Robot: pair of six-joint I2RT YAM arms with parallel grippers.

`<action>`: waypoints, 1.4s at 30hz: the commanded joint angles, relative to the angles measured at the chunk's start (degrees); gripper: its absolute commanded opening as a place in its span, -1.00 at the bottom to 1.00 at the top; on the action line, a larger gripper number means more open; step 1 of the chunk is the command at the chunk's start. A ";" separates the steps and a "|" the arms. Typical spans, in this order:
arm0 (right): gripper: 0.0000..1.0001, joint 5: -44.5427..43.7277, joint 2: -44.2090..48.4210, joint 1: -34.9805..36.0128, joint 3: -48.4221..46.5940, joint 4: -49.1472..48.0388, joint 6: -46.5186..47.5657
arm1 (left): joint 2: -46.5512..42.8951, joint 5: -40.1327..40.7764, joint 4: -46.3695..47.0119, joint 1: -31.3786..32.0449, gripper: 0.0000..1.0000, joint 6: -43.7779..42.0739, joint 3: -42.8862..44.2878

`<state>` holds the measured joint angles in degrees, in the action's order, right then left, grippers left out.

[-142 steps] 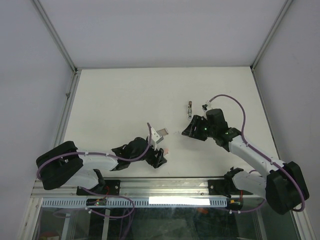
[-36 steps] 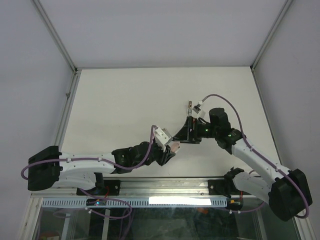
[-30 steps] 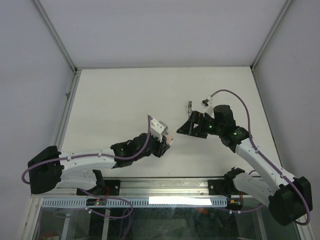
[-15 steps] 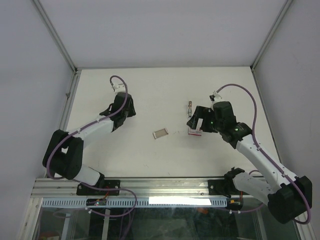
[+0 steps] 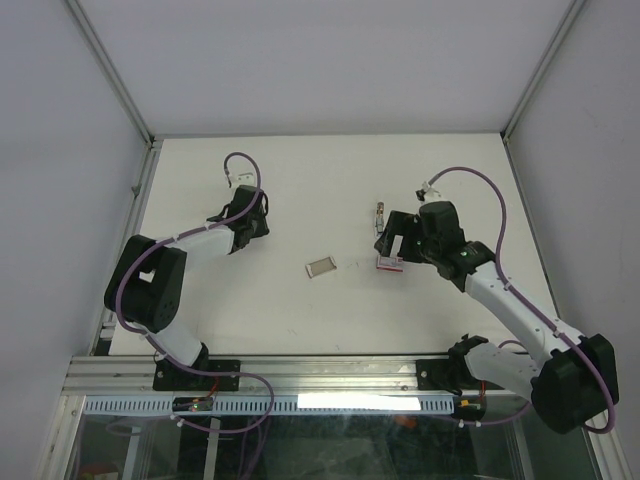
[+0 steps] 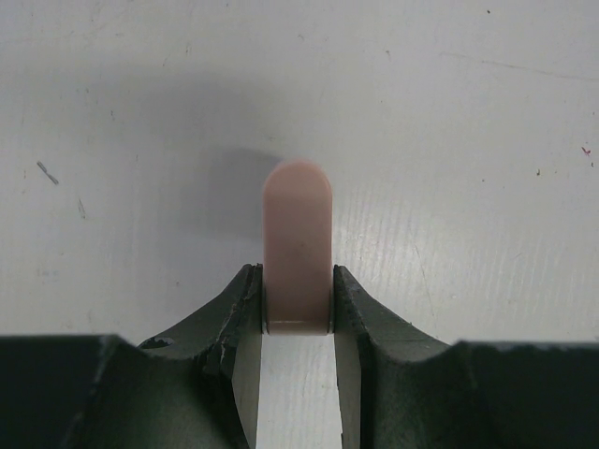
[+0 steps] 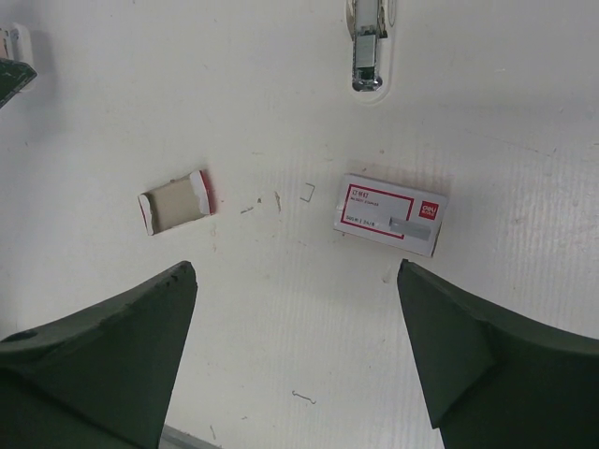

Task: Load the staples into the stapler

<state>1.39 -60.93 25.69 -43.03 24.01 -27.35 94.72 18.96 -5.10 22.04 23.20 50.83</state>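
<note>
The staples are a small white box with a red frame, lying flat on the table; the top view shows the staples just in front of my right gripper. In its wrist view my right gripper hovers wide open above the table, nothing between its fingers. The stapler, small with a shiny metal end, lies beyond the box, and appears as the stapler from above. At the left, my left gripper is shut on a plain pink oblong.
An open cardboard tray with red edges lies left of the box, seen from above as the tray. A few loose bent staples are scattered on the white table. Metal rails border the table.
My left arm swung from the table's middle front back and to the left, now holding the pink oblong. The cardboard tray now lies alone on the table. My right gripper drew back slightly over the box.
</note>
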 commanded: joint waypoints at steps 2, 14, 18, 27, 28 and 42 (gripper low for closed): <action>0.83 -2.09 -0.15 -0.29 0.39 -4.03 0.28 | -0.94 -1.50 2.67 -0.33 -0.87 -0.71 0.70; 0.83 -4.97 -2.06 -0.29 -1.04 -4.34 2.20 | -5.61 -1.65 2.87 -0.42 0.38 -1.04 0.27; 0.82 -6.71 -4.95 -0.29 -3.01 -5.04 3.70 | -10.73 -2.62 2.51 -0.40 0.52 -0.62 -0.11; 0.70 -11.53 -19.15 -0.38 -9.85 -10.66 6.42 | -24.39 -10.68 0.84 -0.43 0.76 2.24 -0.82; 0.67 -11.76 -21.13 -0.42 -10.98 -11.78 6.78 | -25.26 -11.32 0.46 -0.50 0.77 2.47 -0.98; 0.19 -15.32 -38.49 1.21 -17.67 -17.95 13.88 | -29.36 -13.29 -1.36 -0.84 0.83 2.86 -2.81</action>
<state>-10.50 -98.65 26.02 -57.34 10.26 -16.71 66.92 7.22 -7.40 22.00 25.15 48.10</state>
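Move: The open stapler stands about 13 cm ahead of the right hand, practically in line with it, some 9 cm lower. The staple box lies 3 cm ahead and 1 cm right of that hand, and the empty tray 2 cm ahead and 12 cm left, both about 10 cm below. The left hand holds the pink block right at its fingertips, about 1 cm below its hand point, with the tray 10 cm back and 12 cm right of it, 2 cm lower. The left fingers open wide and let go of the pink block on the table, then that hand lifts some 15 cm nearly straight up, its fingertips tipping upward. After a slow start the right hand reaches about 11 cm forward over the staple box while sinking some 9 cm towards the near end of the open stapler, its left side rolling down a little and its wide-open fingers narrowing to roughly two thirds, with no touch on the stapler to be seen yet. ##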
